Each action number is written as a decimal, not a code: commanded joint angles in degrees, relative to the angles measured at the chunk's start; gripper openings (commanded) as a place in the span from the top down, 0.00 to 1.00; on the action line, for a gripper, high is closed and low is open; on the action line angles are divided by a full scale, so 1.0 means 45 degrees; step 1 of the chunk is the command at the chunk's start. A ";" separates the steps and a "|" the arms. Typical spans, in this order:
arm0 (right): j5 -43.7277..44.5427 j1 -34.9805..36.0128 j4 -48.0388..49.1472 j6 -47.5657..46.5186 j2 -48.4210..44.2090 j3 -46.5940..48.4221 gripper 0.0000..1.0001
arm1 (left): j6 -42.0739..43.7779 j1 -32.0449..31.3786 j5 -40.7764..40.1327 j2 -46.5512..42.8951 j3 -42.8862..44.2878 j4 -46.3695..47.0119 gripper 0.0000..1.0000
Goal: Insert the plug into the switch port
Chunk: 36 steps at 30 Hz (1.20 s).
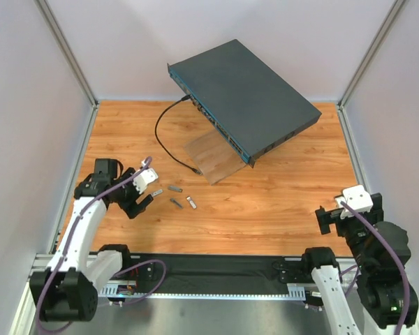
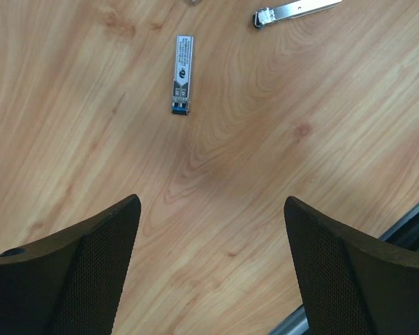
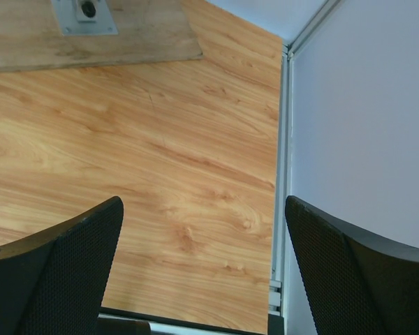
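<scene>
The switch [image 1: 244, 94], a flat dark grey box with a teal front edge, sits tilted at the back of the table. A black cable [image 1: 160, 136] runs from its front edge down onto the wood. Several small silver plugs [image 1: 176, 202] lie on the table left of centre. In the left wrist view one plug [image 2: 182, 75] with a blue end lies ahead of the fingers, apart from them, and another plug [image 2: 297, 10] shows at the top. My left gripper [image 1: 142, 204] [image 2: 211, 200] is open just left of the plugs and holds nothing. My right gripper [image 1: 326, 220] [image 3: 203, 200] is open over bare wood at the near right.
A pale wooden board [image 1: 213, 160] [image 3: 91, 42] props up the switch and carries a small metal plate [image 3: 84, 17]. White walls with metal posts [image 3: 283, 174] enclose the table on three sides. A black rail [image 1: 216, 269] runs along the near edge.
</scene>
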 commanded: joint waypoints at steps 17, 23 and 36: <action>-0.2500 -0.0042 0.0659 0.3668 0.1848 0.4002 0.00 | 0.1834 -0.1310 -0.0726 0.6912 0.1649 0.3910 0.27; -0.2892 -0.0023 0.1146 0.3942 0.2357 0.4510 0.00 | 0.1972 -0.1798 -0.1234 0.7655 0.1415 0.4554 0.31; -0.4141 -0.0023 0.2006 0.3769 0.3527 0.5624 0.00 | 0.2011 -0.2384 -0.2212 0.8400 0.1161 0.4810 0.76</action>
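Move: For the left hand, the labelled plug module lies about 10 cm ahead, 4 cm to the right and 10 cm below. A silver module lies some 7 cm to the right of that one and roughly level with it; a dark module sits 8 cm to its right and 5 cm nearer the base. From the right hand, high over its own side, the labelled module is roughly 56 cm left, 19 cm ahead and 27 cm below. Down and forward, about 9 cm each, the left hand reaches to the labelled plug module, turning some 15 degrees clockwise; the forward reach leads, then it mostly sinks. Its fingers narrow all along and shut fast at the end around the blue latch end. The empty, open right hand rises about 14 cm and drifts 6 cm left, rolling its left side up and tipping its fingers upward. ##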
